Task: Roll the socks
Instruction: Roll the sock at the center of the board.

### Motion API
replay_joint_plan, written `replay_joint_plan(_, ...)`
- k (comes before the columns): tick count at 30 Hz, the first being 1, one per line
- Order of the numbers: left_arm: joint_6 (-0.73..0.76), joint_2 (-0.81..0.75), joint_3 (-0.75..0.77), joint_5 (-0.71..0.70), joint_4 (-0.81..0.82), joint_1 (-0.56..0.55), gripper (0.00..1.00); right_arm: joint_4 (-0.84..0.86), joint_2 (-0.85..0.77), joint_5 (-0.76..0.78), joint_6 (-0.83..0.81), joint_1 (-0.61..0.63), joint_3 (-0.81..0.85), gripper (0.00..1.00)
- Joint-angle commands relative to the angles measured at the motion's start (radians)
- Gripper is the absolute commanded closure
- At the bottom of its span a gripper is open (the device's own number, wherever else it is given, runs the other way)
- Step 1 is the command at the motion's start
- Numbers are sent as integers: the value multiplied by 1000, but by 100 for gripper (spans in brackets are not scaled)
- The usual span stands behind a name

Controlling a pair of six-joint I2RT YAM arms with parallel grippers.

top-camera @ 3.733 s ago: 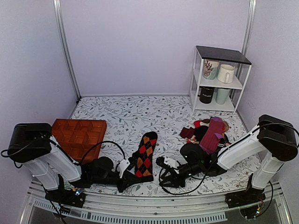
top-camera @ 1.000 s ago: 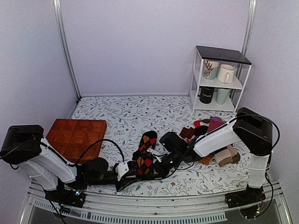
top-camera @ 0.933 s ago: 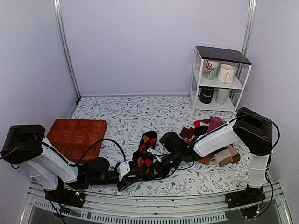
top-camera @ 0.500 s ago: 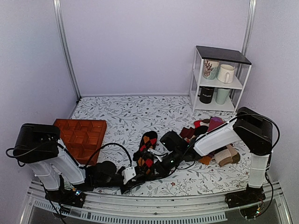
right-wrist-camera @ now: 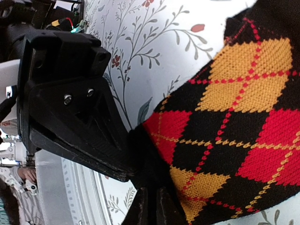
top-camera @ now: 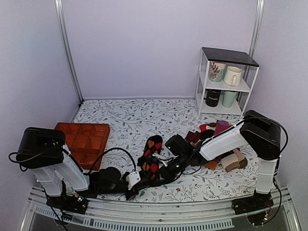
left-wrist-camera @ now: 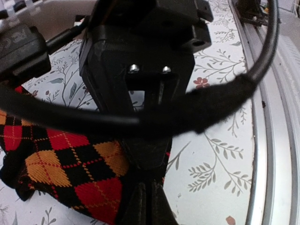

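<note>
The socks (top-camera: 150, 153), black with red and orange diamonds, lie lengthwise in front of the two arms, their near end bunched up. My left gripper (top-camera: 143, 180) and right gripper (top-camera: 153, 175) meet tip to tip at that near end. Seen from the left wrist, my left gripper (left-wrist-camera: 145, 206) has its fingers pressed together at the black cuff of the socks (left-wrist-camera: 56, 159), with the right gripper (left-wrist-camera: 145, 161) pointing down at it. The right wrist view has my right gripper (right-wrist-camera: 151, 206) barely parted around the dark cuff of the socks (right-wrist-camera: 234, 131), the left gripper (right-wrist-camera: 127, 169) touching the same edge.
An orange-brown moulded tray (top-camera: 79, 142) lies at the left. A pile of other socks (top-camera: 219, 137) sits at the right behind the right arm. A white shelf (top-camera: 226, 89) with mugs stands at the back right. The metal rail (top-camera: 144, 219) runs along the near edge.
My left arm has barely moved at the socks' near end and its jaws are closed as before. The right gripper's fingers have closed to a narrow gap. The socks' near end has bunched up.
</note>
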Motion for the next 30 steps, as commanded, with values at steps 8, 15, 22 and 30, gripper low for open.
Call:
replay_joint_plan(8,-240,-13,13,75,-261,17,100,-73,-68,122,-58,-3,-100,67)
replay_joint_plan(15,-419,-68,9,153,-446,49,100,278,-317,186,-233,9,-311,58)
replay_joint_plan(22,-520,-103,-34,277,-479,135,100,423,-372,294,-487,90,-398,56)
replay_joint_plan(30,-532,-37,-36,340,-445,168,100,428,-271,340,-569,173,-322,56)
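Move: The black sock cuff is under both grippers. Its middle lies about 4 cm right of the left hand, about 1 cm below it, and roughly 3 cm left of the right hand, just below. The argyle leg and foot run forward from there, their middle some 12 cm ahead and 3 cm left of the right hand. The sock pile is about 28 cm to that hand's right and 20 cm ahead. Open the right gripper nearly halfway to free the cuff. Lift it away to the right by about 5 cm, then bring it some 3 cm back left while still climbing and drawing back, rolling the wrist about 40 degrees. Keep the left fingers shut on the cuff's left end, low at the table, rolling that wrist some 35 degrees and easing slightly left. ##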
